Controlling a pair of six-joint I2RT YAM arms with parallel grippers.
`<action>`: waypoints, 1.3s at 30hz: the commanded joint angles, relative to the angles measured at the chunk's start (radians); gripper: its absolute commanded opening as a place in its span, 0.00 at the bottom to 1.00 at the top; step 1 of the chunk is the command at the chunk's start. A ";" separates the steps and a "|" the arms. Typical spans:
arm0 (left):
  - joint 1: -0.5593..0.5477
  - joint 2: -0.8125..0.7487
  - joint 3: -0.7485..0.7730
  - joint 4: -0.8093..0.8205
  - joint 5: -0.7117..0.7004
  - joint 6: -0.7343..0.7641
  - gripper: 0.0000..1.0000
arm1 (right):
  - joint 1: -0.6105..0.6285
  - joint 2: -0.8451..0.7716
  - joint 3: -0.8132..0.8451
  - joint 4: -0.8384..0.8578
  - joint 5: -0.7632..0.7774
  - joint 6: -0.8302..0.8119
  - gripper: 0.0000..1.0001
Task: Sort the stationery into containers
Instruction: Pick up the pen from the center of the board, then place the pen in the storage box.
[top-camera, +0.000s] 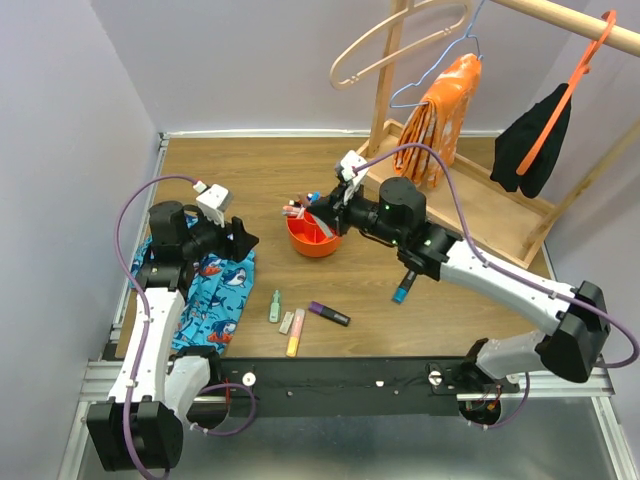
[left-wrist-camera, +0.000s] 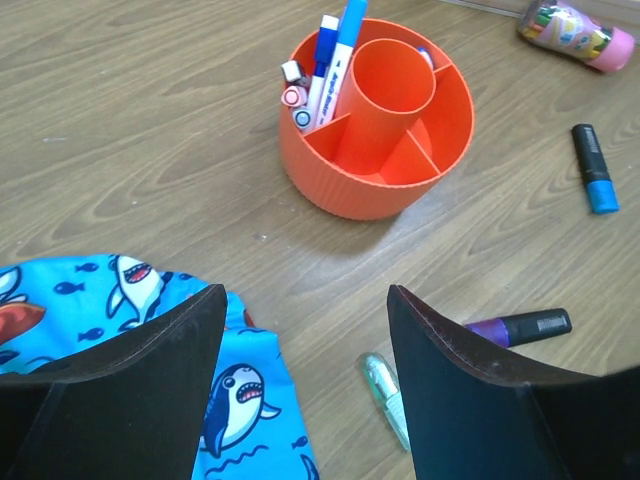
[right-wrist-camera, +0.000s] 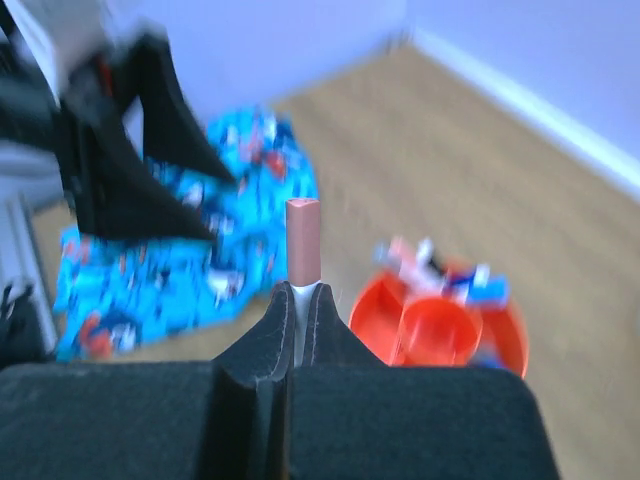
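Note:
My right gripper (right-wrist-camera: 298, 292) is shut on a white marker with a brownish-pink cap (right-wrist-camera: 303, 240), which sticks out past the fingertips. In the top view that gripper (top-camera: 322, 206) is high above the red-orange bowl (top-camera: 312, 246). The bowl (left-wrist-camera: 330, 185) has a central cup, and several pens (left-wrist-camera: 322, 75) stand in one compartment. My left gripper (left-wrist-camera: 305, 295) is open with nothing between its fingers, over the cloth's edge to the left of the bowl (right-wrist-camera: 375, 310). Loose on the table lie a pale green marker (left-wrist-camera: 385, 395), a purple marker (left-wrist-camera: 520, 327), a blue highlighter (left-wrist-camera: 594, 168) and a yellow highlighter (top-camera: 296, 335).
The blue shark-print cloth (top-camera: 215, 295) lies under the left arm. A wooden rack base (top-camera: 500, 215) with hangers, an orange item and a black cloth stands at the back right. A pink-capped bottle of coloured things (left-wrist-camera: 577, 32) lies to the right of the bowl.

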 joint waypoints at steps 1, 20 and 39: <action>0.006 0.032 -0.019 0.075 0.111 -0.018 0.74 | -0.001 0.107 -0.017 0.475 0.011 -0.106 0.01; 0.005 0.263 0.166 0.182 0.166 -0.058 0.70 | -0.078 0.495 -0.007 1.001 -0.024 -0.106 0.01; -0.021 0.598 0.346 0.447 0.179 -0.293 0.16 | -0.102 0.618 -0.029 1.074 -0.047 -0.038 0.01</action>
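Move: The pen already pinched in the right fingers hangs some 16 cm to the right of the open left gripper, level with it and about 8 cm higher. From the left hand, the red container stands about 8 cm ahead, 15 cm right and 17 cm below; the shark cloth lies 5 cm back, 10 cm left and 20 cm down. From the right hand, the left gripper is some 16 cm left and 8 cm lower, neither ahead nor back, and the container is 8 cm ahead, 1 cm left and 25 cm below. Still pinching the pen, the right hand carries it about 12 cm forward and 5 cm left, first rising slightly, then sinking over the container to end 4 cm lower, fingertips tilting up over 20 degrees. The left hand edges right, then reaches some 12 cm forward and a little up beside the pen, its fingers closing nearly shut on nothing. ##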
